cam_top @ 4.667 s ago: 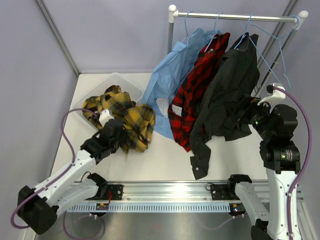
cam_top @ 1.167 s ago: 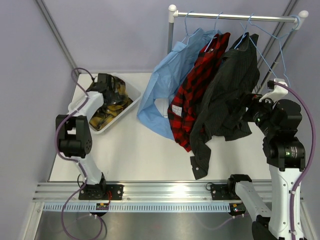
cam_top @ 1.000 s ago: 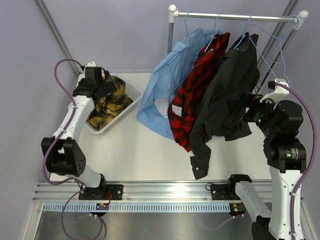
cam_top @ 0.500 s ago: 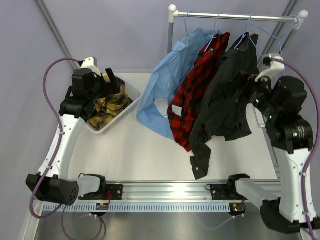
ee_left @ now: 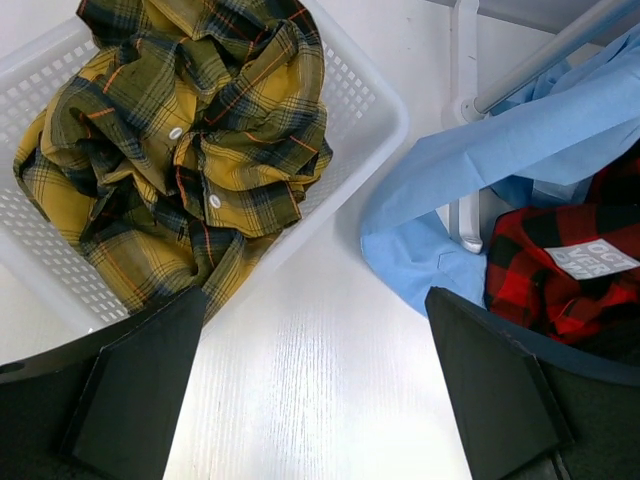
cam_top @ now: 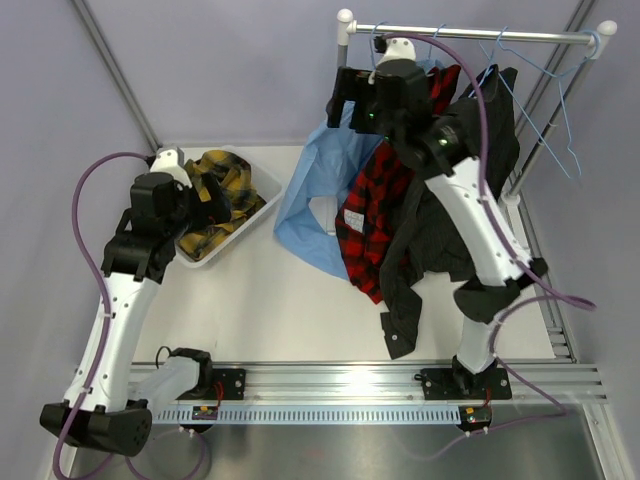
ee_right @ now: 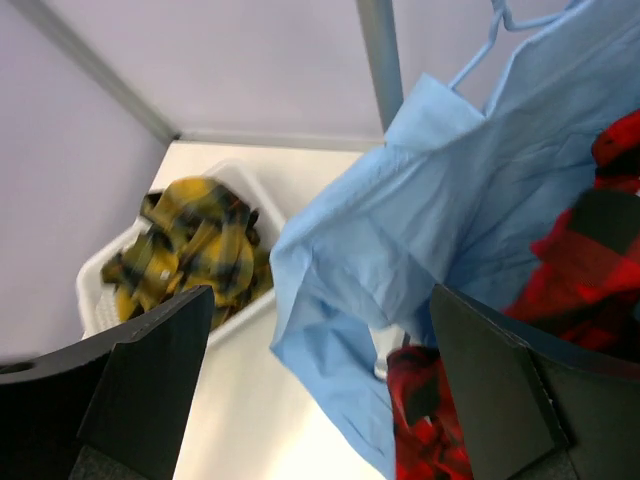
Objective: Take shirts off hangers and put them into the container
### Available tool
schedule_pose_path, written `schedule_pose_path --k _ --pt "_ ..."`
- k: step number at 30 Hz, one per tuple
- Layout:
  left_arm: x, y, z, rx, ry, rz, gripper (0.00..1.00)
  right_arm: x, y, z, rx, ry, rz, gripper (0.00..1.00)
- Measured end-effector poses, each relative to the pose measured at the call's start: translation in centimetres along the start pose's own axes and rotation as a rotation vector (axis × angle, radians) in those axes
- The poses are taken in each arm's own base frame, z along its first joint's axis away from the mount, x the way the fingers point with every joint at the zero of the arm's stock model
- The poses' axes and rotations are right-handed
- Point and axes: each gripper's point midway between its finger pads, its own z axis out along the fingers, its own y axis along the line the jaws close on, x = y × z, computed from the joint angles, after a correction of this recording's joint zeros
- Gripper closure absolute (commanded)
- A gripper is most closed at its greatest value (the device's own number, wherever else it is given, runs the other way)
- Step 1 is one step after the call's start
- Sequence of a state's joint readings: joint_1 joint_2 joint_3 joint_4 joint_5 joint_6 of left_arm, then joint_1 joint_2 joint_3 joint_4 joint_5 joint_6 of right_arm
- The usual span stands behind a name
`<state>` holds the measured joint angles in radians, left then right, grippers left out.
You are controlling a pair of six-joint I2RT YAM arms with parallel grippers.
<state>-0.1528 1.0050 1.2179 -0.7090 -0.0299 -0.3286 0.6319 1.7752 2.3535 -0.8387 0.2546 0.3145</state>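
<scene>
The yellow-and-black plaid shirt (cam_top: 226,189) (ee_left: 190,150) lies bunched in the white container (cam_top: 262,203) (ee_left: 375,110). My left gripper (cam_top: 208,203) (ee_left: 315,392) hovers open and holding nothing over the table by the container's near right side. Three shirts hang on pale-blue hangers (ee_right: 490,38): light blue (cam_top: 312,190) (ee_right: 480,200), red plaid (cam_top: 385,210) (ee_left: 560,260), and black (cam_top: 462,195). My right gripper (cam_top: 348,108) (ee_right: 320,372) is open, high up by the light blue shirt's shoulder, with nothing between its fingers.
The metal rail (cam_top: 470,34) with white caps carries empty hangers (cam_top: 548,95) at its right end. Its left post (ee_left: 462,110) stands between container and shirts. My right arm (cam_top: 470,210) crosses in front of the black shirt. Purple walls close in at the left and back.
My right arm has swung from the right side across the rack to the light blue shirt's top. My left gripper has drawn back from over the container.
</scene>
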Motion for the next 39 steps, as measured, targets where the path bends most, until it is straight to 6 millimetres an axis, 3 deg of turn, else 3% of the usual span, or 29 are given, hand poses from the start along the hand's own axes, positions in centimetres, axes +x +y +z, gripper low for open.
schedule_pose_path --k 3,7,11,17,22,27,31,39 --pt "0.2 0.1 -0.7 0.004 -0.008 -0.001 0.01 0.7 0.4 4.2 0.083 -0.017 0.044 0.01" --pt "1.0 0.3 -1.1 0.003 -0.002 0.000 0.01 2.7 -1.3 8.1 0.226 -0.028 0.076 0.01" --pt "1.8 0.4 -1.1 0.006 0.020 0.000 0.01 3.9 -3.0 9.9 0.330 -0.053 0.082 0.01" --pt "3.0 0.3 -0.9 0.021 0.056 -0.002 0.01 3.7 -3.6 12.0 0.379 -0.127 0.101 0.03" --pt "3.4 0.2 -0.9 0.031 0.072 -0.004 0.01 5.2 -4.1 13.6 0.405 -0.124 0.092 0.15" --pt "3.6 0.1 -0.9 0.036 0.078 -0.004 0.01 7.3 -5.2 14.4 0.435 -0.088 0.062 0.29" --pt "3.8 0.1 -0.9 0.039 0.085 -0.004 0.01 8.4 -6.1 13.7 0.451 -0.059 0.039 0.40" --pt "3.8 0.0 -0.8 0.046 0.088 -0.004 0.01 5.0 -7.4 9.2 0.426 -0.077 0.054 0.51"
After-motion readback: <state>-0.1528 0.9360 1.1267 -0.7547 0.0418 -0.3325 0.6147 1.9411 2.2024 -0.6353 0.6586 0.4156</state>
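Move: The upper left side of the blue shirt, just below its shoulder, is about 11 cm ahead of the right hand, 1 cm left and 12 cm below. The red plaid shirt's middle is some 10 cm to this hand's right, 10 cm ahead and 18 cm down. The rack's left post stands about 18 cm ahead and 4 cm left. From the left hand, that part of the blue shirt is roughly 20 cm ahead, 25 cm right and slightly higher. The right fingers close about halfway around the blue shirt's upper left side after the open hand reaches forward and sinks, each about 12 cm, turning some 25 degrees clockwise. Still closing, it draws back, up and to the right a few centimetres. The open, empty left hand eases slightly back and down. ##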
